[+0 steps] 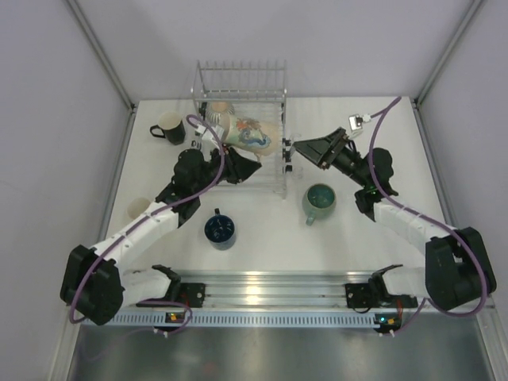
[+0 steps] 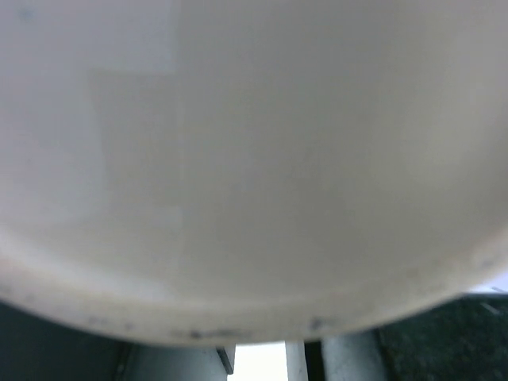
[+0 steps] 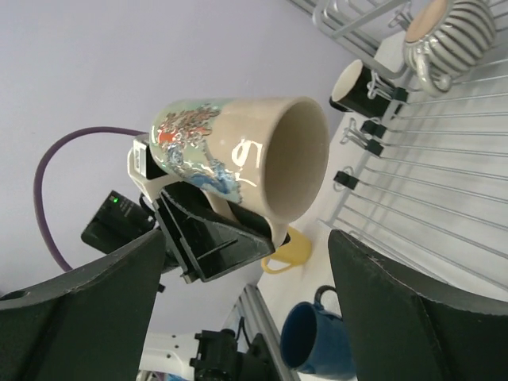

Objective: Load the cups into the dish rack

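The dish rack (image 1: 279, 171) stands at the back centre. My left gripper (image 1: 243, 164) is shut on the tall cream cup (image 1: 248, 132), a painted mug held on its side above the rack. That cup (image 2: 254, 159) fills the left wrist view. In the right wrist view its mouth (image 3: 298, 155) faces the camera, gripped from below by the left fingers (image 3: 210, 238). My right gripper (image 1: 297, 148) is open and empty beside the rack's right edge. A ribbed beige cup (image 1: 218, 107) lies in the rack. On the table are the teal-green cup (image 1: 319, 202), dark blue cup (image 1: 220, 229), black cup (image 1: 168, 127) and small yellowish cup (image 1: 139, 208).
Grey walls close in the table on the left, right and back. Black binder clips (image 3: 361, 127) sit along the rack's edge. A white camera with a purple cable (image 1: 355, 121) is mounted on my right wrist. The aluminium rail (image 1: 270, 295) carrying the arm bases runs along the near edge.
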### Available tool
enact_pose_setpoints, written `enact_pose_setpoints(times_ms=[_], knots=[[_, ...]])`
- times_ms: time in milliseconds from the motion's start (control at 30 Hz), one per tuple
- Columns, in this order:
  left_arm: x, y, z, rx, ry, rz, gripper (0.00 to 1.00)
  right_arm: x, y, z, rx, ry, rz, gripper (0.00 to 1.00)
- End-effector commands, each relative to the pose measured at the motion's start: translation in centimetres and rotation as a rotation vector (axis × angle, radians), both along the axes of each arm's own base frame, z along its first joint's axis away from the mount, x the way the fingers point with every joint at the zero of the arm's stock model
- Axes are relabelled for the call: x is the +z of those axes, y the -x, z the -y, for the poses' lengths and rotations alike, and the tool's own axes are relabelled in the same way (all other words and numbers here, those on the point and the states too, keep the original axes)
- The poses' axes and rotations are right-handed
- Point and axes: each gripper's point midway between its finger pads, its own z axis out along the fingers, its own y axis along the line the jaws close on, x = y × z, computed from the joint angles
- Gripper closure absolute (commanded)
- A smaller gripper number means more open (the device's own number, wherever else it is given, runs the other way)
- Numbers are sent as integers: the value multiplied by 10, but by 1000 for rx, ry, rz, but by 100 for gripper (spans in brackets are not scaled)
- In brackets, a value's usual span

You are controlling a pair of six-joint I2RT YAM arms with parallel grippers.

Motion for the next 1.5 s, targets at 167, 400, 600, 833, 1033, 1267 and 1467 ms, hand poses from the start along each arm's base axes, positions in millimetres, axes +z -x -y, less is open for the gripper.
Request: enact_pose_setpoints(times_ms=[167,400,600,833,1033,1267,1467], knots=[[13,-54,-68,384,-338,120,100,-1,13,25,-91,208,54,16],[-12,-89,-105,528,-605,55,100,26,29,42,-171,280,139,16],[-44,-111,-120,618,-700,-55,100,40,43,55,-218,316,184,15],[-66,-133,-123,665,-760,-101,100,48,56,72,-290,376,234,14],[-79,-147,-133,716,-814,-123,100,58,65,81,-327,403,266,13],[-96,-160,-147,750,-834,-168,100,62,71,89,-362,422,278,12],[-106,-170,-150,767,-827,-189,100,61,71,92,-375,430,280,12]])
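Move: The cup hangs sideways by its handle in my left fingers. Its place, the rack's left side just nearer me than the striped cup, is about 18 cm ahead, 14 left and 17 below; the striped cup is roughly 25 ahead and 13 left, the dark mug 24 ahead and 31 left, the navy mug 9 back and 12 left, all some 20 lower. From my empty right hand that place is about 16 ahead, 22 left and 21 below. I keep the cup's handle pinched in my left hand and carry it down, left and forward, about 15 cm each way, to the rack's left side near the striped cup. My wrist rolls left-side-up some 70 degrees on the way, bringing the fingers to point forward and down. My right hand, still open, backs off rightward and back about 10 cm, rising slightly. ##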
